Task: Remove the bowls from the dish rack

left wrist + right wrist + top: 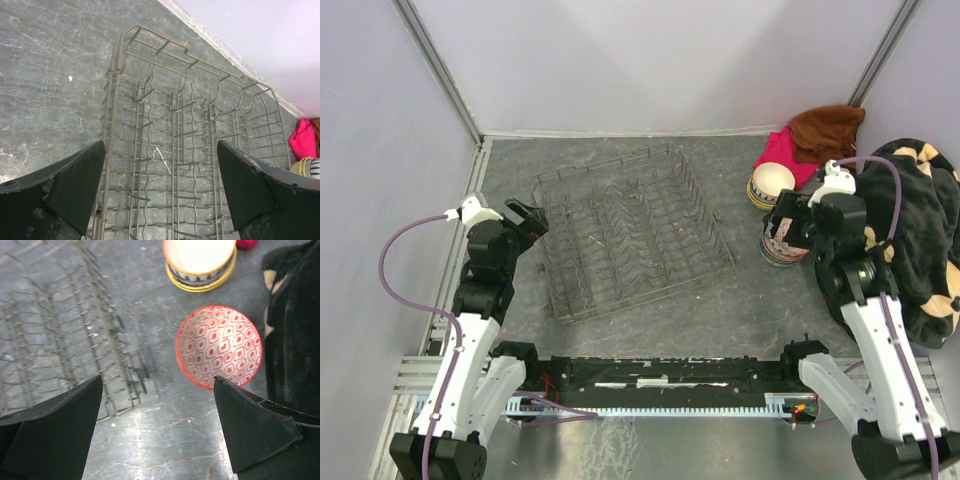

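The dish rack (620,235) sits mid-table with no bowl showing between its tines (190,125). My left gripper (525,220) hovers open over the rack's left end, nothing between its fingers (161,150). A red lattice bowl (218,346) stands upright on the table right of the rack, partly hidden under my right gripper (790,225) in the top view. That gripper (158,385) is open above and just near of the bowl, apart from it. A yellow-rimmed stack of bowls (200,262) with a pale inside (770,185) stands behind it.
A pink cloth (782,150) and a brown cloth (825,130) lie at the back right. A black blanket with beige spots (920,230) covers the right edge, close to the red bowl. Pale walls enclose the table on three sides.
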Robot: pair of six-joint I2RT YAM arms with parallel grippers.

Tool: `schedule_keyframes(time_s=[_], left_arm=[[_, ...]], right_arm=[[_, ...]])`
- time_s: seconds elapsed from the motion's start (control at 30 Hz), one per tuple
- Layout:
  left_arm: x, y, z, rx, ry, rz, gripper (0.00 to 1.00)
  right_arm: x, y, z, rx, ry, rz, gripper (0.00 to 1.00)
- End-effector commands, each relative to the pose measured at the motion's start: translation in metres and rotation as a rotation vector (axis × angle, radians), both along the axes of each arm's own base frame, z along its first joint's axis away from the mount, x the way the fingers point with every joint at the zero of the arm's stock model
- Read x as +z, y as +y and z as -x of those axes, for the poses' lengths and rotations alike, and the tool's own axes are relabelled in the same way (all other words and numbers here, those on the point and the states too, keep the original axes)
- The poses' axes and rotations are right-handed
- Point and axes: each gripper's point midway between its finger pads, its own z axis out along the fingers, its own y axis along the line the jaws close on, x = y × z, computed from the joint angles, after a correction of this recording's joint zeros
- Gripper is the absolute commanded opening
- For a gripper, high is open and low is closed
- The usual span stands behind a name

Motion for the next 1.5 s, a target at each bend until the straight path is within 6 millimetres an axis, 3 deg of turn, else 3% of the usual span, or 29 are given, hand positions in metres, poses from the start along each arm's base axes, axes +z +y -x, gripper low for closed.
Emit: schedule_keyframes(time_s=[0.0,0.17,0.57,0.87,1.03,1.07,1.17,1.3,1.47], left_arm=[[0.026,-0.007,-0.005,-0.014,-0.094,0.064,0.99],[0.029,-0.009,0.0,-0.021,-0.103,0.076,1.0],[0.043,-0.009,0.008,-0.031,-0.123,0.064,0.99],[0.047,-0.008,0.01,-0.028,-0.118,0.058,0.99],[0.048,-0.008,0.011,-0.031,-0.119,0.056,0.99],[0.046,-0.007,0.012,-0.026,-0.117,0.051,0.99],[0.046,-0.006,0.012,-0.021,-0.116,0.048,0.99],[0.045,-0.006,0.012,-0.022,-0.115,0.048,0.99],[0.044,-0.004,0.013,-0.016,-0.112,0.042,0.99]], right_arm=[[0.028,0.024,0.007,0.071,-0.143,-0.081,0.99],[0.027,0.041,0.024,0.147,-0.156,-0.068,0.99],[0.007,0.111,0.043,0.419,-0.136,-0.006,0.99],[-0.001,0.21,0.059,0.611,-0.161,0.213,0.99],[-0.005,0.242,0.068,0.64,-0.208,0.22,0.99],[-0.012,0.261,0.083,0.71,-0.213,0.207,0.99],[-0.02,0.281,0.104,0.786,-0.215,0.218,0.99],[-0.037,0.293,0.124,0.787,-0.233,0.312,1.0],[-0.043,0.286,0.122,0.714,-0.237,0.306,1.0]])
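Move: The empty dish rack's middle lies about 29 cm to the right hand's left, some 5 cm farther out and 21 cm lower. The red-patterned bowl stack is just right of this hand: 5 cm right, 3 ahead, 18 below; the yellow bowl stack stands roughly 11 cm beyond it and 4 cm farther left. From the left hand, the rack's middle lies some 20 cm right, 2 ahead and 19 down. Touching nothing, the open right hand leaves the red-patterned stack and sweeps about 29 cm left and 14 cm back towards the rack's near edge. It rises briefly, then sinks to some 6 cm below its starting height, while the wrist swings roughly 50 degrees counter-clockwise and rolls its left side down; the left hand merely lifts a little, still wide open. ##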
